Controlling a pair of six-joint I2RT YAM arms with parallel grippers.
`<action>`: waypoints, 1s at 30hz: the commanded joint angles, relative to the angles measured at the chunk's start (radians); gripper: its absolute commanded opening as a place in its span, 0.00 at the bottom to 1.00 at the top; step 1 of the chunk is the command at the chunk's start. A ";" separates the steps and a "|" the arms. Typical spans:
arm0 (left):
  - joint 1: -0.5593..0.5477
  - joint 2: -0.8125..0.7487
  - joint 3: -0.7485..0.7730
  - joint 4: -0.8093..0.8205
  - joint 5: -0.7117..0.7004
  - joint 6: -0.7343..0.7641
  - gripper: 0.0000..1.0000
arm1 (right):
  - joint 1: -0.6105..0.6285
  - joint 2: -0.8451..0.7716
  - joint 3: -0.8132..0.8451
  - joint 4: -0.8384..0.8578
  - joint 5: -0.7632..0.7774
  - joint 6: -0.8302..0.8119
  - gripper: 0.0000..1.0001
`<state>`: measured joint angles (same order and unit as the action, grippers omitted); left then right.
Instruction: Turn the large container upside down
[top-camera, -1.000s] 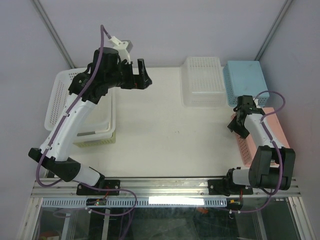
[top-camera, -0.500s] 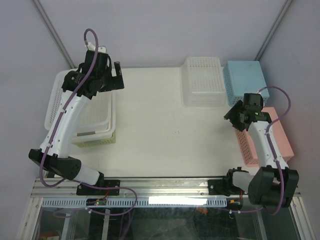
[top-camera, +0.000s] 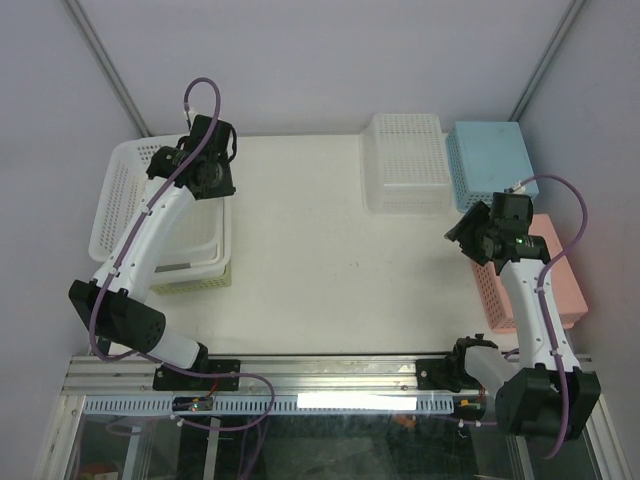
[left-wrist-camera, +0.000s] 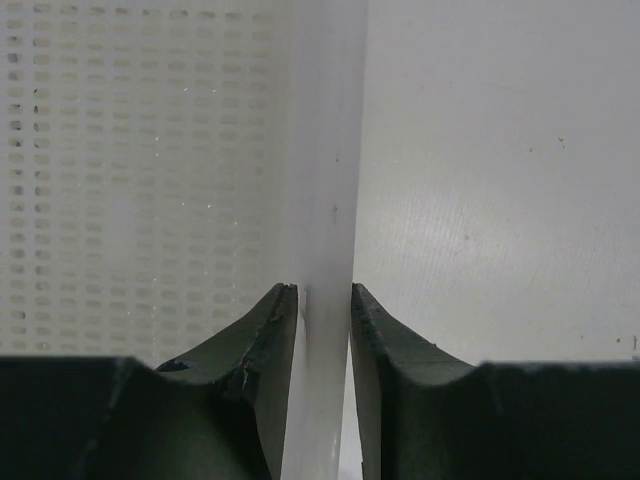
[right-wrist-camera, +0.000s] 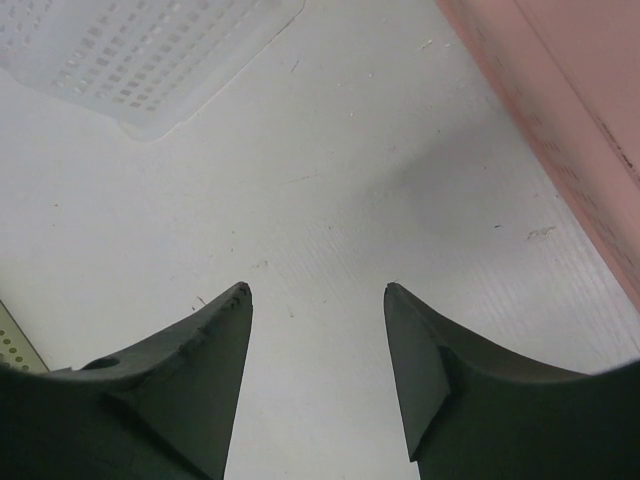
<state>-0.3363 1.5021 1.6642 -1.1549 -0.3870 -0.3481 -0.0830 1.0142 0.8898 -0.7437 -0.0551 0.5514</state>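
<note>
The large container (top-camera: 112, 205) is a white perforated basket with a flared rim, standing at the table's left edge. My left gripper (top-camera: 214, 186) is down on its right rim near the far corner. In the left wrist view the jaws (left-wrist-camera: 324, 295) stand one on each side of the white rim wall (left-wrist-camera: 325, 150), closed on it, with the perforated wall (left-wrist-camera: 130, 180) to the left. My right gripper (top-camera: 463, 236) hangs open and empty over bare table (right-wrist-camera: 318, 295) at the right.
A smaller white basket (top-camera: 195, 250) rests on a yellow-green one (top-camera: 190, 278) beside the large container. At the back right stand an upturned white perforated basket (top-camera: 405, 160) and a blue basket (top-camera: 490, 165). A pink basket (top-camera: 545, 275) lies along the right edge.
My left gripper has swung left from over the table and come down onto the large container's right rim, jaws narrowing around it. My right arm has shifted slightly and stayed open.
</note>
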 joint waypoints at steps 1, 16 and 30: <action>0.003 -0.009 -0.005 0.048 -0.034 0.016 0.24 | 0.003 -0.031 0.043 -0.004 -0.025 0.001 0.59; -0.003 -0.157 0.188 0.075 -0.013 0.132 0.00 | 0.005 -0.067 0.065 -0.037 -0.013 0.007 0.59; -0.004 -0.172 0.466 0.255 0.264 0.135 0.00 | 0.003 -0.105 0.079 -0.073 0.008 0.018 0.59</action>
<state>-0.3389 1.3239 2.0434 -1.0531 -0.2951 -0.2188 -0.0826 0.9455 0.9154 -0.8146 -0.0586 0.5594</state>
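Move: Level with the left hand and about 12 cm to its left, some 2 cm nearer the base, lies the middle of the large white container; the fingers straddle its right wall, and its middle is about 6 cm below them. The lower white basket sits under it, roughly 12 cm left, 3 cm back and 13 cm down. From the right hand, the large container is some 62 cm left, 5 cm ahead and slightly higher. Closing the last bit of gap, the left fingers pinch the right wall of the large white container, then the hand hauls it upward off the stack, about 20 cm in a quickening lift. On the way the wrist tips the fingers up by some 35 degrees, the hand easing back only slightly, and the grip is kept throughout. ##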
